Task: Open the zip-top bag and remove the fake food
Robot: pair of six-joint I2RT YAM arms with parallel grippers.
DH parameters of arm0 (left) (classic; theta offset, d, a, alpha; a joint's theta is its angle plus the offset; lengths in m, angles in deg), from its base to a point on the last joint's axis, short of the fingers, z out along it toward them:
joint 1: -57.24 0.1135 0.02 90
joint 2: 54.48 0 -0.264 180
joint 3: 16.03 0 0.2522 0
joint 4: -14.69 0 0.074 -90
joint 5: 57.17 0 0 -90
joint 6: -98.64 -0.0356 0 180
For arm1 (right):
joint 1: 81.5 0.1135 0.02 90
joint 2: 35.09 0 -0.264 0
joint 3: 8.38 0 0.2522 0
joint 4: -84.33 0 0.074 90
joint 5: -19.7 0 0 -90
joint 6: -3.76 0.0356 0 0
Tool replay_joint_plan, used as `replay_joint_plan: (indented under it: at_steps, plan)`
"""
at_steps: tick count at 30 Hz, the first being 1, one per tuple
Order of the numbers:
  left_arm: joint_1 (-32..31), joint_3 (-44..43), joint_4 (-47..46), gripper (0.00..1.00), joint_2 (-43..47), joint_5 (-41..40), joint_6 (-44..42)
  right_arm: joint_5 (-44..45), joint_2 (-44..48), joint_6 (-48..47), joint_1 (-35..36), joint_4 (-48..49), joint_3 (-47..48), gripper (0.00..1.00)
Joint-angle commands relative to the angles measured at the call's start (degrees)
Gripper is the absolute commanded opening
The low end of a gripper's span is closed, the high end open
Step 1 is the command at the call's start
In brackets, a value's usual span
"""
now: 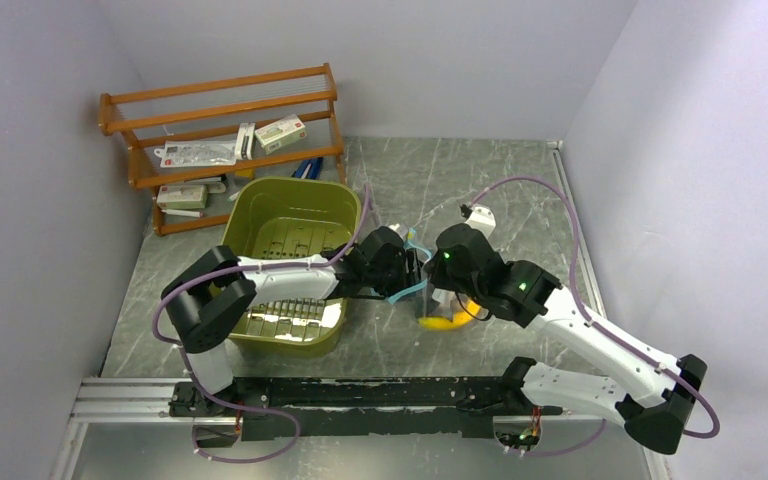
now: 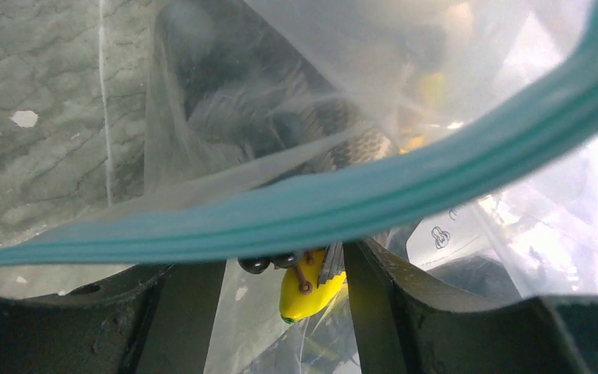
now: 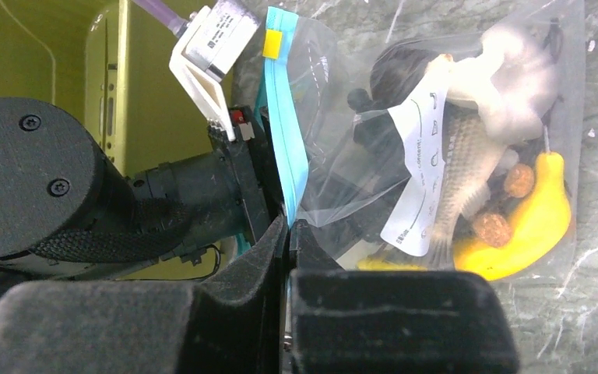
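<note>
The clear zip-top bag (image 1: 438, 300) hangs between my two grippers just right of the green bin. My right gripper (image 3: 288, 226) is shut on the bag's edge, where the teal zip strip (image 3: 286, 140) runs down into its jaws. Inside the bag lies the fake food: a grey fish (image 3: 463, 187), a yellow banana (image 3: 541, 218), a white mushroom (image 3: 514, 86), dark grapes (image 3: 389, 86) and brown pieces (image 3: 518, 181). My left gripper (image 2: 280, 257) stands open at the bag's mouth. The zip strip (image 2: 358, 195) crosses its fingertips and hides them. The banana (image 2: 307, 292) shows between its fingers.
A green bin (image 1: 295, 182) stands directly left of the bag, against my left arm. A wooden rack (image 1: 220, 130) with packets sits at the back left. Walls close in the left, back and right sides. Marbled table surface (image 1: 440, 180) lies behind the bag.
</note>
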Motion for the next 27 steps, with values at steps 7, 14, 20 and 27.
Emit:
replay_joint_plan:
  at_steps: [7, 14, 20, 27]
  plan:
    - [-2.05, -5.04, 1.22, 0.64, -4.48, -2.56, -0.22, -0.95, 3.34, 1.19, 0.37, 2.47, -0.19, 0.00]
    - [-2.27, -3.25, 1.30, 0.52, -5.06, -6.55, 0.48, -2.01, 5.19, 1.63, 0.33, 2.98, -1.07, 0.00]
    - [-2.48, -3.85, 2.40, 0.30, -5.66, -7.18, -0.45, -2.19, 4.67, 1.72, 0.35, 2.37, -1.94, 0.00]
    - [-2.62, -0.26, -0.77, 0.07, -1.11, -10.24, -0.82, -0.58, 4.59, 1.71, 0.36, 0.89, -1.38, 0.00]
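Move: The zip-top bag's fake food lies roughly 6 cm back and 7 cm to the right of the left hand, some 6 cm lower. The banana is about 10 cm back and 8 cm right of that hand; the olive basket's middle is about 28 cm to its left and 2 cm ahead. From the right hand the food lies about 6 cm back, 7 cm right and 19 cm down. Left sinks about 2.5 cm towards the food, fingers closing nearly shut, while right keeps pinching the zip edge. ##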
